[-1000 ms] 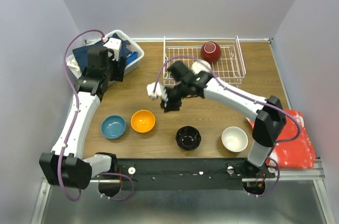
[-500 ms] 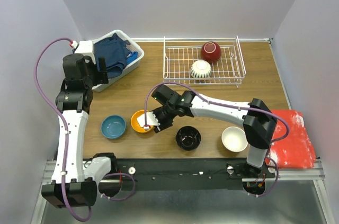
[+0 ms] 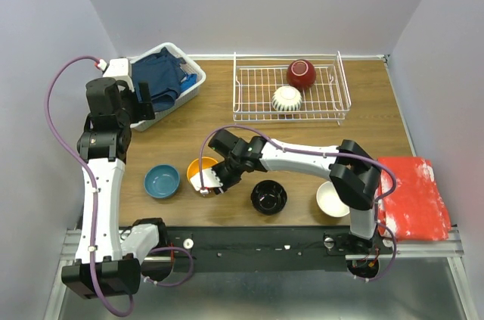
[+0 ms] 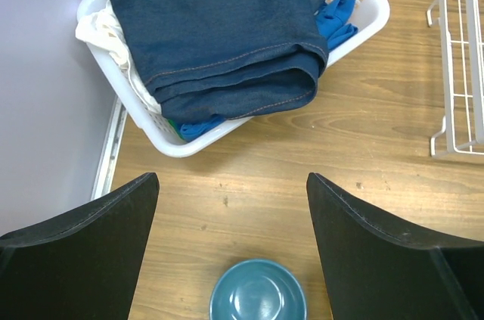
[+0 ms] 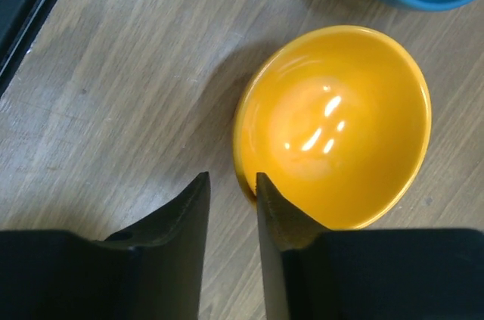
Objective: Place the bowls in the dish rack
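The orange bowl (image 3: 197,168) (image 5: 333,123) sits upright on the table, front left of centre. My right gripper (image 3: 209,184) (image 5: 232,176) is down at its near rim, jaws narrowly open: one finger inside the bowl, the other outside with a small gap to the rim. A blue bowl (image 3: 162,181) (image 4: 258,291) lies left of it, below my left gripper (image 3: 134,108) (image 4: 232,176), which hangs wide open and empty. A black bowl (image 3: 268,197) and a white bowl (image 3: 330,199) sit along the front. The dish rack (image 3: 253,85) holds a maroon bowl (image 3: 301,73) and a white bowl (image 3: 286,98).
A white plastic basket (image 3: 194,80) (image 4: 174,146) with dark blue cloth stands at the back left, close to the left arm. A red bag (image 3: 412,199) lies at the right table edge. The rack's corner (image 4: 461,55) shows at the right of the left wrist view.
My right arm moved down to the orange bowl, and its jaws narrowed around the rim. The left arm pulled back from the basket to the left.
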Available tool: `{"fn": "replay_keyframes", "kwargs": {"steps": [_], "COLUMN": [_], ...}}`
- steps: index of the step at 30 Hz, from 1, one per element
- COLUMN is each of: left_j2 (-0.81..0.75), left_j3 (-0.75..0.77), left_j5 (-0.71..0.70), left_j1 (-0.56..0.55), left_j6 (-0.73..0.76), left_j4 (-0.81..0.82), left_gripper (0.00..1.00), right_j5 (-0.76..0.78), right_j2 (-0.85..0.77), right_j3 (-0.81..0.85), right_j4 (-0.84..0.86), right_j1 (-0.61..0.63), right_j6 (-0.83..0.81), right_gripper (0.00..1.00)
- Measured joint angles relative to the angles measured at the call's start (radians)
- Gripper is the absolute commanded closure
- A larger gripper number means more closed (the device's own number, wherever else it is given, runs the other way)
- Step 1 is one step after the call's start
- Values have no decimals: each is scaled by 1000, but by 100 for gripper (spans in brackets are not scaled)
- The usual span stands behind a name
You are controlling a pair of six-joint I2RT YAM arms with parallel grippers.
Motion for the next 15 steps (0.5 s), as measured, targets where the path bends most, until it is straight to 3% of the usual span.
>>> {"fn": "replay_keyframes", "kwargs": {"steps": [4, 7, 15], "left_j2": [4, 9, 71], "left_j3": [0, 0, 55], "left_j5": [13, 17, 52], "left_j1": [0, 0, 0], "left_j6": [-4, -3, 74], "left_j4": [0, 0, 13], "left_gripper": [12, 12, 13], "right_j5": [1, 2, 55], "right_j2": [4, 6, 2], "right_j3": [1, 8, 45], "right_j4": [13, 17, 4], "right_j1": [0, 0, -10], "right_j6": [-7, -9, 0], "right_gripper": [88, 97, 99]}}
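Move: The orange bowl's near right rim already stands between the right fingertips; its middle is about 3 cm ahead of that hand, 4 cm left and 2 cm below. The blue bowl lies some 16 cm left and 1 cm ahead of the right hand, the black bowl about 14 cm right and 4 cm back, and the rack's middle roughly 27 cm ahead and 20 cm right. From the left hand, the orange bowl is some 11 cm back, 14 cm right and 26 cm lower. With one finger inside the orange bowl and the other outside, the right hand all but stays in place while its fingers, less than half open at first, close nearly shut and pinch the near right rim. Keeping that pinch, the hand then eases forward about 2 cm and rises some 1.5 cm, carrying the bowl's rim with it, the wrist tilting only about 5 degrees. ##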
